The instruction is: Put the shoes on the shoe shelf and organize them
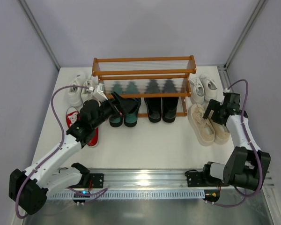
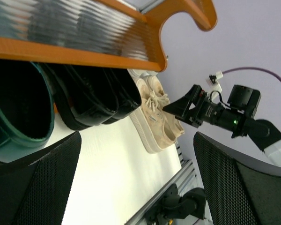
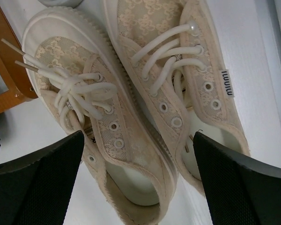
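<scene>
The orange-brown shoe shelf [image 1: 144, 70] stands at the back. Dark green loafers [image 1: 124, 115] and black loafers [image 1: 161, 110] sit in its bottom tier, heels toward me. My left gripper [image 1: 119, 107] hovers open by the green loafers' heels; in the left wrist view its jaws [image 2: 138, 187] hold nothing, with a green loafer [image 2: 18, 117] at the left. The beige sneakers [image 1: 206, 126] lie right of the shelf. My right gripper [image 3: 138, 183] is open above their laces and ankle openings [image 3: 131, 117], not touching. Red sneakers [image 1: 75, 119] lie half hidden under my left arm.
One white sneaker pair [image 1: 79, 89] lies left of the shelf, another [image 1: 202, 86] to its right behind the beige pair. The shelf's two upper tiers [image 2: 84, 51] hold nothing. A shelf foot [image 3: 9, 70] is close to the beige pair's toes. Grey walls enclose the table.
</scene>
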Available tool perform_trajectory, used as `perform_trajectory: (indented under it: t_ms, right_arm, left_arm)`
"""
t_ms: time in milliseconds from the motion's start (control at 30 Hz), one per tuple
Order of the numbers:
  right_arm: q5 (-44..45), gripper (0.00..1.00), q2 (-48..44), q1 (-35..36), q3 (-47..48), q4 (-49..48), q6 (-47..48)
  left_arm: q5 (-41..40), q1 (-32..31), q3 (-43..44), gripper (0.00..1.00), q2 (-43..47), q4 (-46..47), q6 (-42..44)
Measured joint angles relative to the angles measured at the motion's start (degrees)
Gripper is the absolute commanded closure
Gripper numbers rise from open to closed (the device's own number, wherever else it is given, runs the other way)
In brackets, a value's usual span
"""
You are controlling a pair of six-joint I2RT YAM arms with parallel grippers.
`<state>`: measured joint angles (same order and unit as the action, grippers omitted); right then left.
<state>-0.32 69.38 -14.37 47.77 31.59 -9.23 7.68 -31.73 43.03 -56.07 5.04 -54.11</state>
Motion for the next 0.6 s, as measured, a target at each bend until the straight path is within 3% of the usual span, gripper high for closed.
perform_trajectory:
  t_ms: [133,267,367,400,467,600]
  right_arm:
    - [-2.19,0.19,5.27,0.0,0.26,-0.59,2.08]
    - [-2.82,0.25,11.3,-0.07,1.14,-0.66,3.02]
    - [-1.73,0.54,13.42,-0.11,1.73,-0.83,3.58]
    - [-1.25,0.76,13.81,-0.39,1.92,-0.81,3.37]
    - [-1.22,0.96,14.71,-0.66,2.95,-0.09,3.13]
    - [-2.36,0.96,14.45,-0.37,3.85,1.62,2.16]
  left_arm:
    - [1.75,0.0,-1.36,0.0,0.31,-0.81,0.13]
    - [2.69,0.0,-2.69,0.0,1.42,-1.55,0.15]
    - [2.89,0.0,-3.93,0.0,2.69,-1.97,0.15]
    - [2.89,0.0,-4.22,0.0,2.99,-2.12,0.13]
    - [2.91,0.04,-4.72,0.0,3.45,-2.4,0.13]
    - [2.93,0.04,-5.05,0.0,3.52,-2.99,0.15]
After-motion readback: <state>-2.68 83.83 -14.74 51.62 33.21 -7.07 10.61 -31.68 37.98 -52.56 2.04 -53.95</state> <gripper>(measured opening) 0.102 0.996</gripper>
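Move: The pair of beige shoes is almost directly below the right hand, its middle about 6 cm down, roughly 1 cm back and 1 cm to the left. The white sneakers stand some 18 cm ahead of that hand and about 1 cm to its left. The shelf's near right foot is roughly 5 cm ahead and 14 cm to its left. From the empty left hand, the beige shoes lie about 50 cm right, 1 cm back and 23 cm lower. The right fingers straddle the touching inner walls of the two beige shoes and pinch them together beside the laces: the open hand sinks some 5 cm almost straight down, tipping about 10 degrees more towards the table, then closes nearly shut and stays low. The empty left hand eases down about 3.5 cm and back a little, still open, in front of the shelf. ##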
